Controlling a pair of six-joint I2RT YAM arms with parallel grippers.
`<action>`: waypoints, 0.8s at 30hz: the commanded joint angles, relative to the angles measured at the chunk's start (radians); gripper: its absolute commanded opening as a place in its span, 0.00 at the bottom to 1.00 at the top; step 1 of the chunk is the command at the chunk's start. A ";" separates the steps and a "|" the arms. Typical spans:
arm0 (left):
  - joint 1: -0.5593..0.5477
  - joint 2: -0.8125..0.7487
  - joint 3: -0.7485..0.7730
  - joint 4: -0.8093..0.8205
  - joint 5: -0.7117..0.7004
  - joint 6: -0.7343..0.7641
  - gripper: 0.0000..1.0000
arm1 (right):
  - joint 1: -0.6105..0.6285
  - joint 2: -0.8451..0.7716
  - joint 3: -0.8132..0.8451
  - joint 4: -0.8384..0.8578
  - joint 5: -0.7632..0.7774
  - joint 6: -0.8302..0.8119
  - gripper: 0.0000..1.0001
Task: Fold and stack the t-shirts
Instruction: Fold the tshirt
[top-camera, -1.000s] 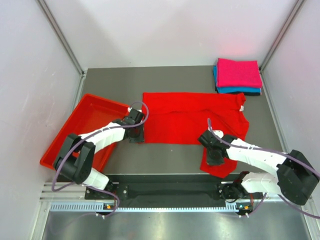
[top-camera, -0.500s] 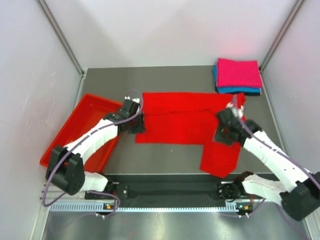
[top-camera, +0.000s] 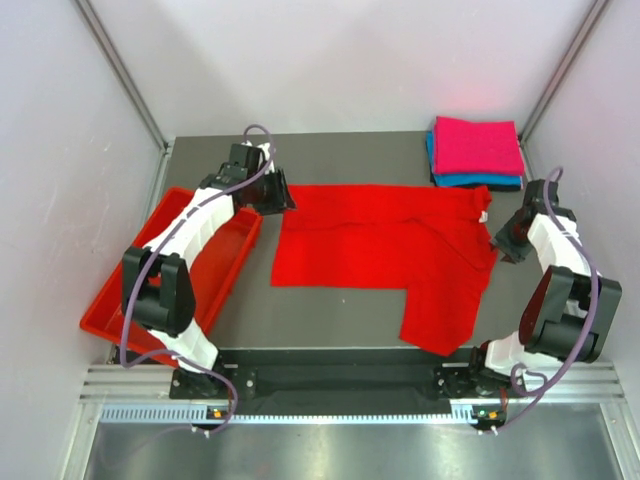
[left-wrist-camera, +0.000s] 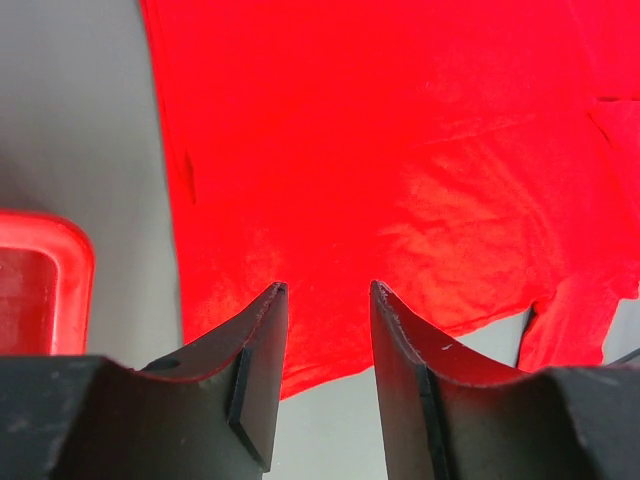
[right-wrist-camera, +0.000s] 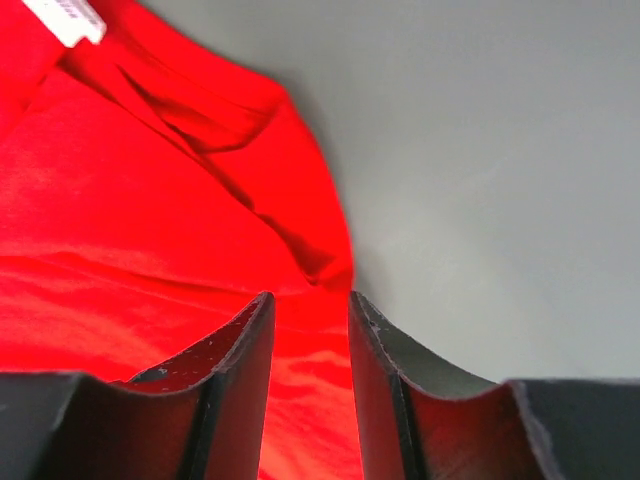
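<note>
A bright red t-shirt (top-camera: 380, 240) lies spread flat in the middle of the table, with one flap reaching toward the front right. My left gripper (top-camera: 276, 198) hovers at its far left corner, open and empty; in the left wrist view the gripper (left-wrist-camera: 325, 290) hangs over the shirt's (left-wrist-camera: 400, 160) edge. My right gripper (top-camera: 502, 242) is at the shirt's right edge beside the collar, also open and empty (right-wrist-camera: 310, 298). The collar's white label (right-wrist-camera: 65, 20) shows in the right wrist view. A folded magenta-pink shirt (top-camera: 478, 145) tops a teal-blue one (top-camera: 462, 180) at the back right.
A rigid red tray (top-camera: 120, 290) sits at the left edge of the table, under the left arm; its corner (left-wrist-camera: 40, 280) shows in the left wrist view. White walls close in the table on three sides.
Both grippers have let go of the red shirt and opened. The left arm swung to the shirt's far left corner. The right arm moved from the front flap out to the right edge.
</note>
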 joint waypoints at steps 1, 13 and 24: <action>0.001 0.016 0.036 0.036 0.052 0.015 0.43 | -0.006 0.008 0.005 0.093 -0.053 -0.013 0.36; 0.034 0.053 -0.016 0.098 0.070 -0.003 0.43 | -0.012 0.082 -0.092 0.209 -0.099 0.018 0.36; 0.034 0.072 -0.021 0.102 0.067 -0.009 0.41 | -0.009 0.103 -0.164 0.279 -0.142 0.026 0.30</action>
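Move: The t-shirt's right-hand edge, by the crease running in from it, lies about 2 cm left of the open right hand and 1 cm ahead, some 7 cm below it. Also at table height, the shirt's white tag is roughly 12 cm ahead and 4 cm left, the sleeve that sticks out nearest the base about 12 cm back and 13 cm left; the folded stack stands some 26 cm ahead and 5 cm left. From the left hand, that right-hand edge lies about 11 cm back, 46 cm right and 15 cm below. Towards the t-shirt's right-hand edge the right hand sinks some 5 cm, first slipping about 2 cm forward, then easing most of that back while drifting 2 cm left, until its tips stand astride the crease. Its fingers only start to narrow at the end. The left hand, still open above the shirt's left end, settles about 2 cm lower and a little forward. ##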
